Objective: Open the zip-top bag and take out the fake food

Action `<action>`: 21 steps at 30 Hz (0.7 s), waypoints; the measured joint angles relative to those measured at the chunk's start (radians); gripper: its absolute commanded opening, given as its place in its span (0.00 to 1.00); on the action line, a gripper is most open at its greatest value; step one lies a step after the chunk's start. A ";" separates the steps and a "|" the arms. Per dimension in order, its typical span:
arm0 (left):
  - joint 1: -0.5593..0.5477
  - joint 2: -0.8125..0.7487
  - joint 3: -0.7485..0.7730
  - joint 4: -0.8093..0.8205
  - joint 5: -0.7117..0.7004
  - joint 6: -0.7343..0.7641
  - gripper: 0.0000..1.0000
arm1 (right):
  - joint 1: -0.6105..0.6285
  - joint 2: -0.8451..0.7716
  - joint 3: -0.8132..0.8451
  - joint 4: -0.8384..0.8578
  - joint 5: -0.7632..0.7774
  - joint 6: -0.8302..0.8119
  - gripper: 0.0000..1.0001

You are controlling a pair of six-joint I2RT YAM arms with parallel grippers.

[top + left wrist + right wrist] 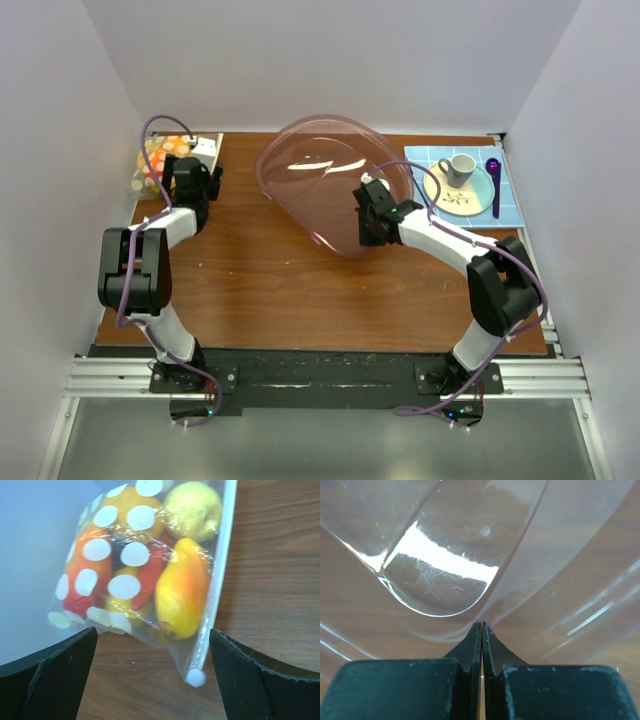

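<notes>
The zip-top bag point(150, 570), clear with white dots, lies in the table's far left corner point(155, 165) against the white wall. Inside it is the fake food: a yellow-orange fruit point(182, 595), a yellow lemon point(192, 510), an orange piece point(125, 510) and red pieces point(80, 580). My left gripper point(152, 675) point(180, 165) is open, its fingers either side of the bag's near corner, where the white zip slider point(196, 677) sits. Neither finger touches the bag. My right gripper point(481, 626) point(372, 215) is shut, its tips against the pink-tinted bowl point(320, 170). Nothing shows between them.
The large transparent bowl point(445, 580) lies tilted across the middle back of the table. At the back right a blue mat point(510, 200) carries a plate point(470, 200), a grey cup point(460, 168) and a purple spoon point(493, 180). White walls close in the left, right and back.
</notes>
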 measured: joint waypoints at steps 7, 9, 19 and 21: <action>-0.025 0.068 0.000 0.024 0.015 0.010 1.00 | 0.010 -0.052 -0.042 -0.059 -0.016 0.006 0.00; -0.036 0.095 0.000 0.036 0.008 0.024 1.00 | 0.016 -0.071 -0.042 -0.089 -0.017 0.006 0.00; -0.083 0.207 0.016 0.146 -0.092 0.096 0.99 | 0.057 -0.312 -0.105 -0.235 0.014 0.023 0.00; -0.086 0.232 0.025 0.186 -0.137 0.116 0.99 | 0.057 -0.373 -0.132 -0.273 0.018 0.034 0.00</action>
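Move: The zip bag's near right corner, with its white bead, lies about 3 cm ahead of the left hand, 3 cm to its right and 11 cm below. The pear inside the bag is about 9 cm straight ahead of that hand, and the bag's middle some 11 cm ahead and 5 cm left. The pink tub's middle lies about 14 cm ahead of the right hand, 7 cm left and 3 cm lower; the plate is 13 cm ahead and 24 cm right. Its shut tips still against the inside of the tub's near end, the right hand drags back a little, then climbs out over the near rim and away, some 9 cm back, 4 cm right and 5 cm up in all. Meanwhile the left hand, fingers wide open, sinks about 6 cm to the bag's beaded zip corner, easing right and slightly forward, then a bit left, with a late 10-degree roll lifting its left side. ##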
